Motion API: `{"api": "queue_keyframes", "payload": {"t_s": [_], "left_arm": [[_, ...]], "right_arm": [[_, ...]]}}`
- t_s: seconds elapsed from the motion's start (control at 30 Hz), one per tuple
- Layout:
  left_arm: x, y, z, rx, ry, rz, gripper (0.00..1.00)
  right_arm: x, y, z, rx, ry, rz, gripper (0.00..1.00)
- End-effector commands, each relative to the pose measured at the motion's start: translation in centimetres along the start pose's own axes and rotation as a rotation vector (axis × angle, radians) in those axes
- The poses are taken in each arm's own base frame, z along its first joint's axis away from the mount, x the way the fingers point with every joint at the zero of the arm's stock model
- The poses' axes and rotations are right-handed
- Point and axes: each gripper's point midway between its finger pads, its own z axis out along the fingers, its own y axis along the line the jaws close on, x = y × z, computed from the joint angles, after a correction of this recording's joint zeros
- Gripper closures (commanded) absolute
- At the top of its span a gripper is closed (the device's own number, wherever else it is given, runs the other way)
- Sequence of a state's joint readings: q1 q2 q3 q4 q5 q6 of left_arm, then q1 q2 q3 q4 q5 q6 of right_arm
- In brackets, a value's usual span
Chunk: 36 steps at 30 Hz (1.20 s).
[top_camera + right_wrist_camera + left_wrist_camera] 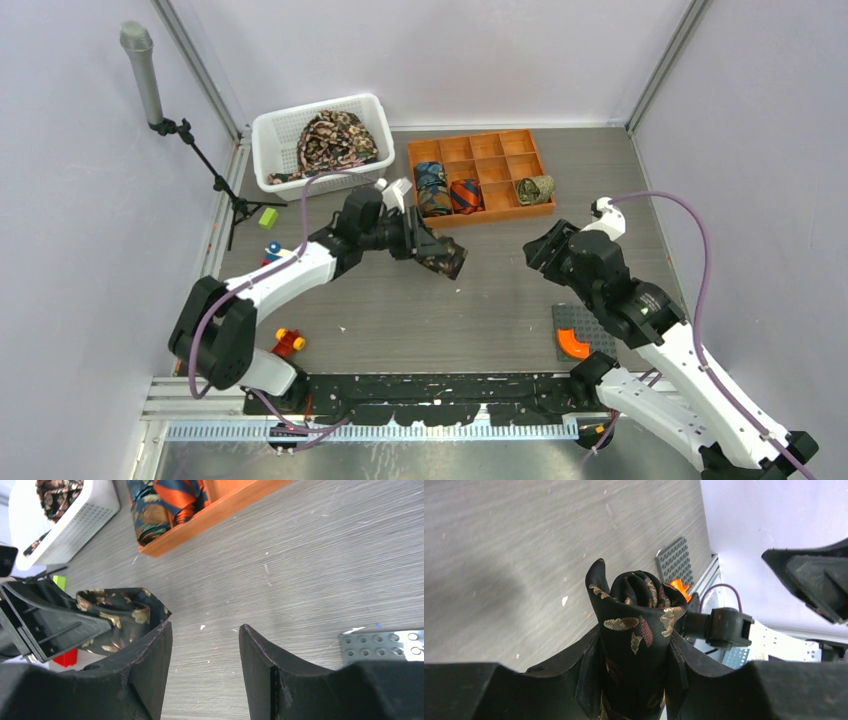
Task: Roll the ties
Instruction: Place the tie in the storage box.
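My left gripper [432, 250] [634, 650] is shut on a rolled black tie [446, 258] [636, 605] with tan and pink print, held well above the table's middle. The roll also shows in the right wrist view as the black tie [122, 612]. About a hand's width to its right, my right gripper [543, 252] [205, 632] stands open and empty. The orange tray [470, 149] [220, 507] behind holds four rolls: two bluish ties [431, 187], an orange-red tie [466, 195] and an olive tie [535, 188]. More unrolled ties [332, 140] lie heaped in the white basket [268, 130].
A microphone stand [185, 130] rises at the far left. A green block [268, 217] lies below the basket and a red-yellow toy [288, 342] near the left arm's base. A grey studded plate [590, 325] [385, 645] with an orange piece [573, 343] sits near the right arm.
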<state>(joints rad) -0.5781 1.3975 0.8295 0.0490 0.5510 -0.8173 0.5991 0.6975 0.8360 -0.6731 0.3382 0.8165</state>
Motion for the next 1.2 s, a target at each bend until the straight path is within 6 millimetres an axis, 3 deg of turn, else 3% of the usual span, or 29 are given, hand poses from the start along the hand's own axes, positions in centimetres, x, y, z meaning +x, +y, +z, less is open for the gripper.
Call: {"api": "queue_keyframes", "payload": {"t_s": [0.0,0.17,0.47,0.7,0.87,1.17], "left_arm": [[-3.0,-2.6,1.9,0.019,-0.002,0.056,0.82],[-7.1,-5.1,4.7,0.031,-0.014,0.099,0.83],[-11.7,-3.7,11.4,-0.037,0.012,0.113,0.84],[-14.6,-3.8,15.4,-0.047,-0.001,0.136,0.86],[-15.7,-3.0,17.7,-0.094,0.003,0.172,0.86],[-15.5,0.9,21.0,-0.212,0.018,0.244,0.87]], "right_arm": [[-2.9,-1.9,-1.5,0.101,-0.112,-0.022,0.44],[-3.5,-2.2,-2.2,0.115,-0.130,-0.025,0.44],[-4.5,-3.7,-3.8,0.167,-0.172,-0.031,0.44],[-4.1,-4.9,-4.4,0.197,-0.173,-0.031,0.44],[-3.5,-5.5,-4.7,0.200,-0.170,-0.014,0.44],[-3.1,-6.1,-4.9,0.216,-0.156,-0.019,0.45]]}}
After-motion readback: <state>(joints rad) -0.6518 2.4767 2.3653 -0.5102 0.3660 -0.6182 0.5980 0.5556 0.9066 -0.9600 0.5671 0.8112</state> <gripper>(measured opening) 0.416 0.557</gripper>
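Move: Out ahead and to the right of the left hand, which already holds the rolled tie in the air, lies the empty front compartment of the storage box: roughly 25 cm forward, 19 cm right and 14 cm below. The orange striped tie sits some 9 cm to the left of that compartment, the green tie about 10 cm to its right, both level with it. From the right hand the compartment is about 28 cm forward, 9 cm left and 20 cm down. Carrying the rolled tie towards the empty compartment, the left hand sweeps about 20 cm forward and 15 cm right, arching up some 4 cm before sinking to slightly under its starting height. Its grip stays shut on the tie while the fingers tip some 10 degrees further down. The empty right hand, still open, backs off about 7 cm right and 3 cm back, turning slightly clockwise. ##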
